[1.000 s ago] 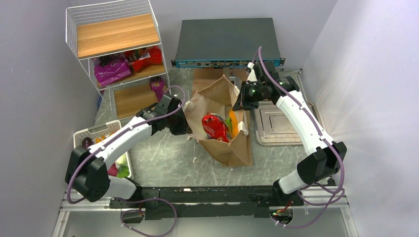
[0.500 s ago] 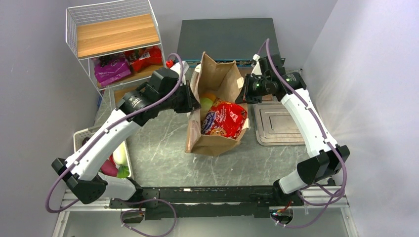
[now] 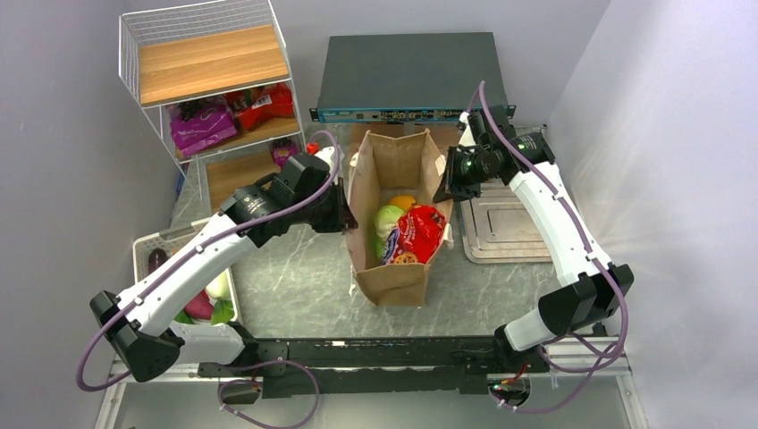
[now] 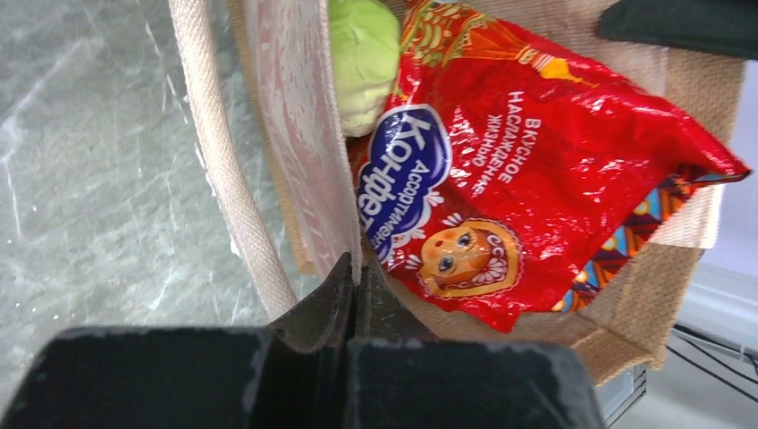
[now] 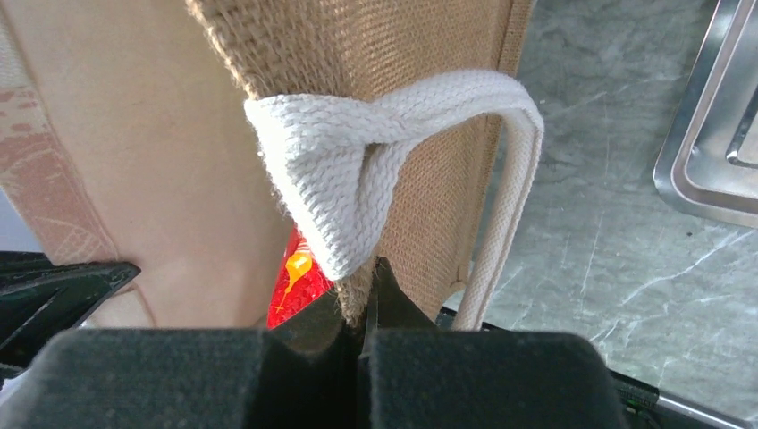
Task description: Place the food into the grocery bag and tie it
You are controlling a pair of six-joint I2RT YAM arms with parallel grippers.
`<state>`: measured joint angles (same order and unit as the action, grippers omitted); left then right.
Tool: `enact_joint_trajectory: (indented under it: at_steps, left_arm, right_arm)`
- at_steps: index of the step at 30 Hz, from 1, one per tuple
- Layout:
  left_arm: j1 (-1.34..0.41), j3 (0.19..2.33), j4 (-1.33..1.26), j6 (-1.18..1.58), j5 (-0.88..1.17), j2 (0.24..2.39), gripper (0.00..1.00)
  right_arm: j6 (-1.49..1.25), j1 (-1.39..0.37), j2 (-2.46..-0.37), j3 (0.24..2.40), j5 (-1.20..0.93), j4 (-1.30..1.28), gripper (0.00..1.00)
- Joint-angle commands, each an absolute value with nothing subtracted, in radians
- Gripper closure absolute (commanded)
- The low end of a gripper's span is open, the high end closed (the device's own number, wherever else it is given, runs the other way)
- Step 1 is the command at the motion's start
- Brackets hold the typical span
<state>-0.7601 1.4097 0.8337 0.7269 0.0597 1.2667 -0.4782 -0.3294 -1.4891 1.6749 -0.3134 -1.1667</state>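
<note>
The tan grocery bag (image 3: 391, 279) stands upright and open at the table's middle. Inside lie a red snack packet (image 3: 413, 234), a pale-green cabbage (image 3: 387, 219) and an orange piece (image 3: 403, 201). My left gripper (image 3: 344, 213) is shut on the bag's left rim (image 4: 308, 161), with a cream handle (image 4: 223, 170) hanging just outside; the packet (image 4: 527, 170) and cabbage (image 4: 362, 58) show beyond the rim. My right gripper (image 3: 444, 190) is shut on the bag's right rim (image 5: 357, 299), just below a white looped handle (image 5: 357, 161). A sliver of the red packet (image 5: 290, 286) shows inside.
A white wire rack (image 3: 210, 89) at the back left holds purple (image 3: 201, 128) and red packets (image 3: 261, 105). A white basket (image 3: 179, 259) with more food sits at the left. A metal tray (image 3: 501, 223) lies right of the bag, a dark box (image 3: 411, 76) behind it.
The bag went from tilted to upright, still held open by both rims. The left gripper closed on the left rim; the left arm rose and the right arm barely moved.
</note>
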Motion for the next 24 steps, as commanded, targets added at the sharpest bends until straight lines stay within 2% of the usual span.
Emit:
enact_joint_trajectory:
  at_steps: [1,2,4,5,7,8,10,12,14,19,24]
  left_arm:
    - [-0.761,1.384,0.795,0.734,0.091,1.205,1.00]
    - [-0.759,1.375,0.795,0.728,0.085,1.204,1.00]
    - [-0.759,1.353,0.790,0.725,0.077,1.200,0.87]
    - [-0.758,1.342,0.785,0.720,0.073,1.198,0.77]
    - [-0.757,1.325,0.792,0.717,0.047,1.193,0.45]
    - [-0.757,1.321,0.800,0.716,0.030,1.188,0.33]
    - [-0.748,1.320,0.815,0.699,0.004,1.174,0.18]
    - [-0.731,1.328,0.828,0.679,-0.013,1.158,0.08]
    - [-0.706,1.337,0.845,0.647,-0.039,1.142,0.04]
    - [-0.586,1.313,0.870,0.575,-0.038,1.111,0.05]
    - [-0.507,1.188,0.747,0.533,-0.189,1.034,0.05]
  right_arm:
    - [-0.488,-0.318,-1.426,1.708,-0.315,-1.092,1.00]
    - [-0.488,-0.318,-1.429,1.712,-0.316,-1.092,1.00]
    - [-0.487,-0.319,-1.436,1.718,-0.319,-1.093,1.00]
    - [-0.488,-0.318,-1.437,1.717,-0.320,-1.093,1.00]
    - [-0.488,-0.319,-1.438,1.707,-0.322,-1.090,1.00]
    - [-0.487,-0.319,-1.436,1.701,-0.322,-1.088,1.00]
    - [-0.486,-0.318,-1.435,1.690,-0.324,-1.085,1.00]
    - [-0.487,-0.318,-1.434,1.683,-0.325,-1.083,1.00]
    - [-0.490,-0.319,-1.437,1.680,-0.326,-1.079,1.00]
    - [-0.495,-0.318,-1.447,1.681,-0.334,-1.069,1.00]
    - [-0.500,-0.320,-1.447,1.670,-0.333,-1.064,1.00]
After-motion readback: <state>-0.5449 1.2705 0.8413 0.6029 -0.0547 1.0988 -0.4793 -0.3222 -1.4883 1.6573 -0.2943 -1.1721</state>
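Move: The grocery bag's left rim is still pinched in the left fingers. Inside, the red candy packet lies about 16 cm to that hand's right, level with it in reach and some 12 cm below; the cabbage is 9 cm right, 4 cm ahead and 15 cm below. From the right hand, still gripping the right rim by its white handle, the red packet is some 4 cm left, 5 cm back and 12 cm below. The grocery bag's left rim is first let down about 2 cm, and the left fingers spread from shut to wide open and release it. The left hand then leaves the bag leftward by some 8 cm and forward about 4 cm, turning roughly 15 degrees counter-clockwise, while the right hand keeps its pinch on the opposite rim and hardly moves. ##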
